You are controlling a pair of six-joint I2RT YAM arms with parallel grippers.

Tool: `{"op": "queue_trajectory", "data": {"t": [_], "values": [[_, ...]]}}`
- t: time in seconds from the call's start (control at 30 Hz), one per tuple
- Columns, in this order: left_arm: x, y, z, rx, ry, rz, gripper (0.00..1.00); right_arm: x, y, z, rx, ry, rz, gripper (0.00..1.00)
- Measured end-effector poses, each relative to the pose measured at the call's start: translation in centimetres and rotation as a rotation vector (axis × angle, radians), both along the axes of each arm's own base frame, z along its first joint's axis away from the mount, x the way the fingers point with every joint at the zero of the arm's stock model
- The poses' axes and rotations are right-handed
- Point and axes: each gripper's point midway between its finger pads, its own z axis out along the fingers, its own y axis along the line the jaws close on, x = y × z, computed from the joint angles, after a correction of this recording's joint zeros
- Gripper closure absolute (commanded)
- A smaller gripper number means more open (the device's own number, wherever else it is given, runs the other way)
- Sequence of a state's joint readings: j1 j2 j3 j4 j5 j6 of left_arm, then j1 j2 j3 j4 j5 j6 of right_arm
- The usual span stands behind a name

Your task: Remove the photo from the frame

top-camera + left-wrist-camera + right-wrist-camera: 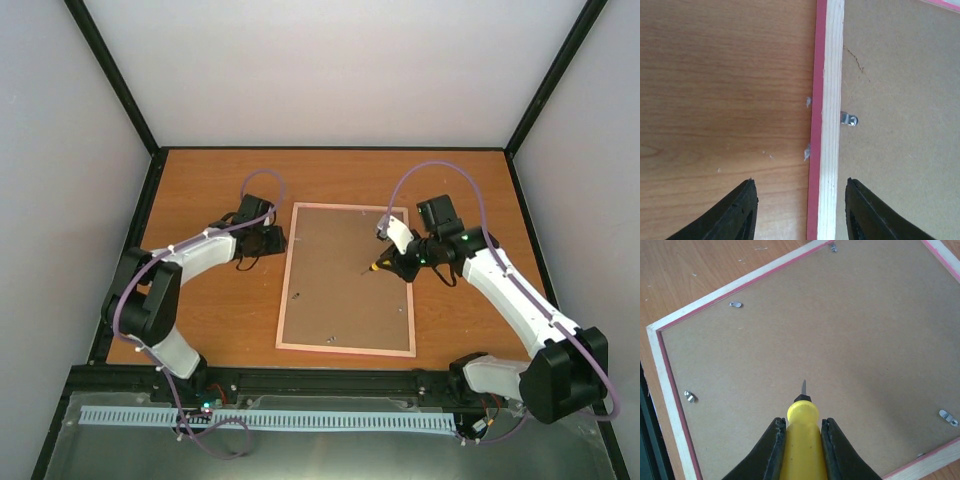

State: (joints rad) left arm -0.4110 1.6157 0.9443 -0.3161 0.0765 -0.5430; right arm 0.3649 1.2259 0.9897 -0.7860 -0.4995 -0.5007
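The frame (290, 290) lies face down on the wooden table, thin pink border around a brown backing board (345, 275). The photo is hidden under that board. My left gripper (270, 238) stands open at the frame's left edge. In the left wrist view the pale wooden frame rail (832, 100) runs between the two fingertips of the left gripper (801, 192), neither touching it, and a small metal clip (849, 119) sits just inside the rail. My right gripper (802, 427) is shut on a yellow-handled screwdriver (801, 440), its tip hovering over the backing board (840, 330).
Several metal clips (735, 304) hold the board along the frame's inner edges, another clip (690, 397) near the corner. Bare table (210, 190) surrounds the frame. Black enclosure posts and grey walls ring the table; a white slotted rail (270, 418) runs along the front.
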Motion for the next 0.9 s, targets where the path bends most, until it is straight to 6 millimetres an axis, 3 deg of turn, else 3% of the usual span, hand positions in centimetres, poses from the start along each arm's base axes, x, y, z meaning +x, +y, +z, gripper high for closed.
{"op": "queue_trajectory", "data": {"t": [0.17, 0.4, 0.67, 0.9], "values": [[0.6, -0.8, -0.7, -0.023, 0.021, -0.027, 0.55, -0.7, 0.2, 0.1, 0.023, -0.013, 0.024, 0.97], [-0.6, -2.0, -1.5, -0.079, 0.064, -0.068, 0.51, -0.8, 0.5, 0.3, 0.044, -0.015, 0.042, 0.97], [-6.5, -3.0, -4.2, -0.075, 0.162, -0.132, 0.53, -0.9, 0.6, 0.2, 0.046, -0.017, 0.051, 0.97], [-10.7, -5.7, -3.9, -0.118, 0.186, -0.210, 0.52, -1.0, 0.4, 0.3, 0.040, -0.027, 0.049, 0.97]]}}
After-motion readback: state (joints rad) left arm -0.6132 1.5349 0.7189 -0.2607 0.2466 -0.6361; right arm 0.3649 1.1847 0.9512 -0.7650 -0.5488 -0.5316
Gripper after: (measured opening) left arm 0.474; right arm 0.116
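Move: The near part of the frame's left rail is what the left hand goes for, about 9 cm back, 1 cm to its right and 5 cm below the half-open fingers. The lower-left clip on the backboard sits some 12 cm back and 3 cm right of the hand; the upper-left clip is about 5 cm ahead and 3 cm right, both at rail height. From the right hand, that part of the rail is roughly 22 cm left, 4 cm back and 15 cm down. After a short start to the right and down, the left hand sweeps back about 11 cm along the left rail, drifting some 6 cm right and sinking 4 cm, until its left finger bears on the rail's outer side, pushing right, while the other finger is over the backboard near the lower-left clip. The fingers stay about half open as the wrist turns some 10 degrees clockwise and tips the fingertips back nearer to straight down. ##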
